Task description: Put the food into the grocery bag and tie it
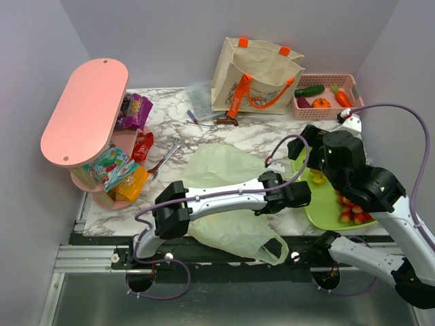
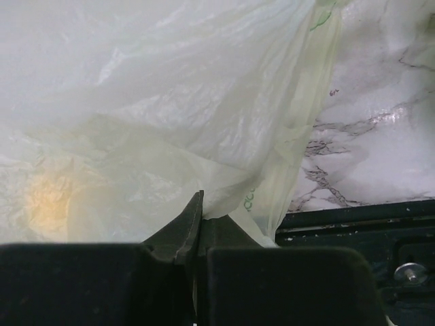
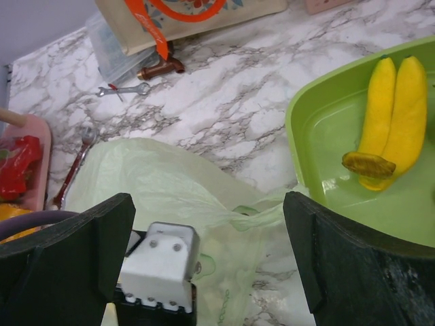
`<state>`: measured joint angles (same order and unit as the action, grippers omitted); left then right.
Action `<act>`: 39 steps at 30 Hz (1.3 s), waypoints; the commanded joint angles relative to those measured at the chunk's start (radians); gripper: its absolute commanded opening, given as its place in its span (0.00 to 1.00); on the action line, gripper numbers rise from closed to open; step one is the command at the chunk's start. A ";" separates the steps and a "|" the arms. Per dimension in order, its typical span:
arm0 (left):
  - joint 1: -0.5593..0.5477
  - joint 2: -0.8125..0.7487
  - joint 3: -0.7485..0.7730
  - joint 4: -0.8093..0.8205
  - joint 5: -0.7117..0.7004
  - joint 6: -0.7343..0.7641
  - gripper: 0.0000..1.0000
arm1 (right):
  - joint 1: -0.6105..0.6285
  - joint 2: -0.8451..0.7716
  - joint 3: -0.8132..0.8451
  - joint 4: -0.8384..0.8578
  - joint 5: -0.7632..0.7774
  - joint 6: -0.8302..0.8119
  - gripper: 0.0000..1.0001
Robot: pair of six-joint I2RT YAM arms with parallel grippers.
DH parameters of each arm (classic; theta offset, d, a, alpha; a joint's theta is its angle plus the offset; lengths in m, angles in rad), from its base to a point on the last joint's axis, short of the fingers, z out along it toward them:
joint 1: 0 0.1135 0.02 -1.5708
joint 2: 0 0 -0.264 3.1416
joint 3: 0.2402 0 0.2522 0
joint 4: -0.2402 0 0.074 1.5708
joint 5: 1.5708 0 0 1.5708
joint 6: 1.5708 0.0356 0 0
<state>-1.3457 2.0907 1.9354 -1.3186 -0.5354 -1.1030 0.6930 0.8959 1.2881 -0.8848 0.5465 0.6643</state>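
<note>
The pale green grocery bag (image 1: 219,165) lies crumpled across the marble table, and its film (image 2: 170,109) fills the left wrist view. My left gripper (image 2: 199,212) is shut on a fold of the bag near its handle; from above it (image 1: 299,193) sits beside the green tray (image 1: 319,212). A blurred yellow-orange round shape (image 2: 46,197) shows through the film. My right gripper (image 3: 211,261) hangs open high above the table and holds nothing. A yellow banana bunch (image 3: 393,112) lies in the tray (image 3: 302,136). Small red and yellow pieces (image 1: 350,212) lie at the tray's near end.
A beige canvas tote (image 1: 255,76) stands at the back, with a pink basket (image 1: 346,85) of vegetables to its right. A pink two-tier shelf (image 1: 85,109) with snack packets (image 1: 132,112) is on the left. Two wrenches lie behind the bag.
</note>
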 commanded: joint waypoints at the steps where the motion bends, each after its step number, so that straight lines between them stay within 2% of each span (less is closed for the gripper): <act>1: 0.001 -0.118 -0.007 -0.026 0.021 0.042 0.00 | 0.008 -0.010 -0.052 -0.058 0.102 0.015 1.00; 9: 0.028 -0.194 0.068 -0.071 0.051 0.139 0.00 | 0.008 0.014 -0.103 -0.053 0.150 0.055 1.00; 18: 0.035 -0.222 0.201 -0.293 -0.001 0.205 0.00 | 0.008 0.066 -0.095 -0.087 0.241 0.106 1.00; 21: 0.042 -0.251 0.200 -0.295 0.028 0.270 0.00 | 0.006 0.075 -0.107 -0.103 0.268 0.118 1.00; 29: 0.068 -0.295 0.165 -0.293 0.063 0.325 0.00 | -0.012 0.038 -0.224 -0.075 0.272 0.158 1.00; 34: 0.068 -0.290 0.126 -0.228 0.110 0.362 0.00 | -0.122 0.117 -0.250 0.001 0.189 0.106 1.00; 39: 0.069 -0.295 0.055 -0.128 0.156 0.358 0.00 | -0.401 0.185 -0.265 0.082 0.032 0.005 1.00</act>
<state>-1.2762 1.8130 2.0357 -1.5249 -0.4473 -0.7658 0.4587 1.0515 1.0401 -0.8867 0.6857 0.7418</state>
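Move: The grocery bag is already pinched in the left hand; its middle lies about 14 cm to that hand's left and 8 cm below, its loose handle loop about 12 cm back and 6 cm below, the green tray some 15 cm right and 5 cm ahead. From the empty right hand the bananas are about 5 cm ahead, 12 cm right and 28 cm below; the round yellow fruit stands 7 cm right of them, the red fruit 7 cm right and 11 cm nearer. The grocery bag's film is drawn up by the left fingers, still shut on it: up about 14 cm, drifting some 7 cm left and turning slightly clockwise, then easing a little down. Meanwhile the right hand, fingers wide open, sinks about 12 cm and shifts right towards the bananas, pushing slightly forward at the end as it turns clockwise some 20 degrees and tips down, touching nothing. ##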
